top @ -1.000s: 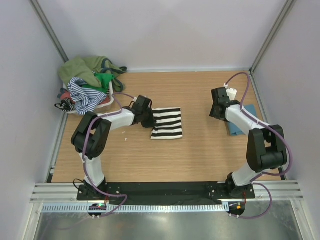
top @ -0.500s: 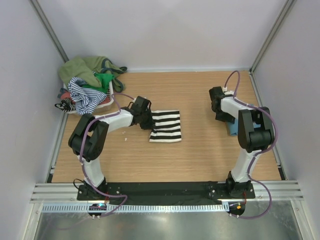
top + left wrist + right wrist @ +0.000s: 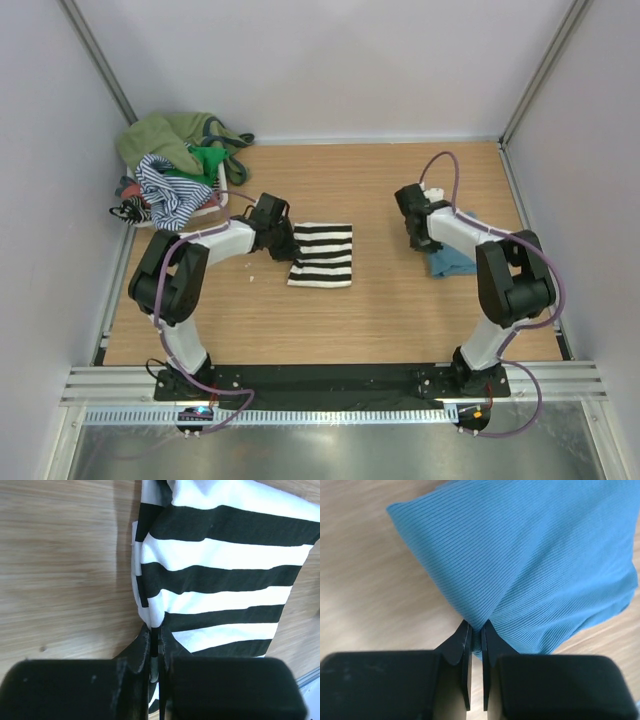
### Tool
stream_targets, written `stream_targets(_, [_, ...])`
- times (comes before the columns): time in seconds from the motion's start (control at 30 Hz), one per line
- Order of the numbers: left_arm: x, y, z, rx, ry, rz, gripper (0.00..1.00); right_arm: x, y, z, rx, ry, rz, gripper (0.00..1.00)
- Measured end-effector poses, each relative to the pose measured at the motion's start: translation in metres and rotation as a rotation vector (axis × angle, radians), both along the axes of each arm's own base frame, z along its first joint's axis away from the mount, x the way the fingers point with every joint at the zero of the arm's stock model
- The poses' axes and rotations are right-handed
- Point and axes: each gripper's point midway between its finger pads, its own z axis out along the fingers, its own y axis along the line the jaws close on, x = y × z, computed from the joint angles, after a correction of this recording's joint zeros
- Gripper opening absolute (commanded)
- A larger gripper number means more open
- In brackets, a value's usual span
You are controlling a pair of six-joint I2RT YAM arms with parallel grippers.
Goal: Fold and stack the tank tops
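A folded black-and-white striped tank top [image 3: 324, 254] [image 3: 220, 575] lies left of the table's middle. My left gripper [image 3: 281, 240] [image 3: 156, 637] is shut on its left edge, with cloth pinched between the jaws. A folded teal-blue tank top [image 3: 452, 256] [image 3: 535, 555] lies at the right. My right gripper [image 3: 424, 240] [image 3: 476, 632] is shut on its left edge, the cloth bunched to a point where the jaws meet. More tank tops, olive, green and thin navy-striped, sit in a heap [image 3: 175, 165] at the back left corner.
The heap rests in a white basket [image 3: 212, 204] against the left wall. Metal frame posts and white walls close the table on the left, back and right. Bare wooden tabletop [image 3: 380, 300] lies between the two folded tops and in front of them.
The right gripper came down onto the teal-blue top, shut on its edge and dragged it left. The left gripper pulled the striped top slightly left and toward the front.
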Motion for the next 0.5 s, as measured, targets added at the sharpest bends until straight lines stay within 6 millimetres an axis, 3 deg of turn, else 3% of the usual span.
stream_targets(0.17, [-0.006, 0.015, 0.002, 0.004, 0.002, 0.026, 0.00, -0.022, 0.084, 0.009, 0.152, -0.033, 0.199, 0.20])
stream_targets(0.2, [-0.008, 0.019, 0.002, 0.008, 0.000, 0.030, 0.00, -0.027, 0.098, 0.010, 0.188, -0.037, 0.231, 0.36])
stream_targets(0.23, [-0.012, 0.022, 0.001, 0.012, 0.002, 0.033, 0.00, -0.031, 0.112, 0.012, 0.228, -0.044, 0.251, 0.42])
stream_targets(0.27, [-0.017, 0.026, 0.000, 0.016, 0.005, 0.035, 0.00, -0.034, 0.123, 0.013, 0.266, -0.048, 0.271, 0.49])
stream_targets(0.5, [-0.042, 0.049, -0.007, 0.037, 0.022, 0.055, 0.00, -0.042, 0.169, 0.029, 0.504, -0.102, 0.331, 0.68])
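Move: My left hand already pinches the folded striped top on its left edge; that top's middle lies about 8 cm to the right, 2 cm ahead and 1 cm lower. The basket is roughly 33 cm left and 22 cm ahead of this hand, the blue top's middle 48 cm right and 5 cm ahead. My right hand already grips the blue top by its left side, its middle 9 cm right, 2 cm ahead, 3 cm below; from this hand the striped top is about 32 cm left and 3 cm back. With my right hand I whisk the blue top left towards the striped one, drifting slightly back, then let go and carry on leftward, some 17 cm in all, rising a little as the wrist rolls its left side up about 30 degrees and turns counter-clockwise. My left hand keeps its pinch and drags the striped top about 5 cm left and 4 cm back, clear of the blue one's path. ##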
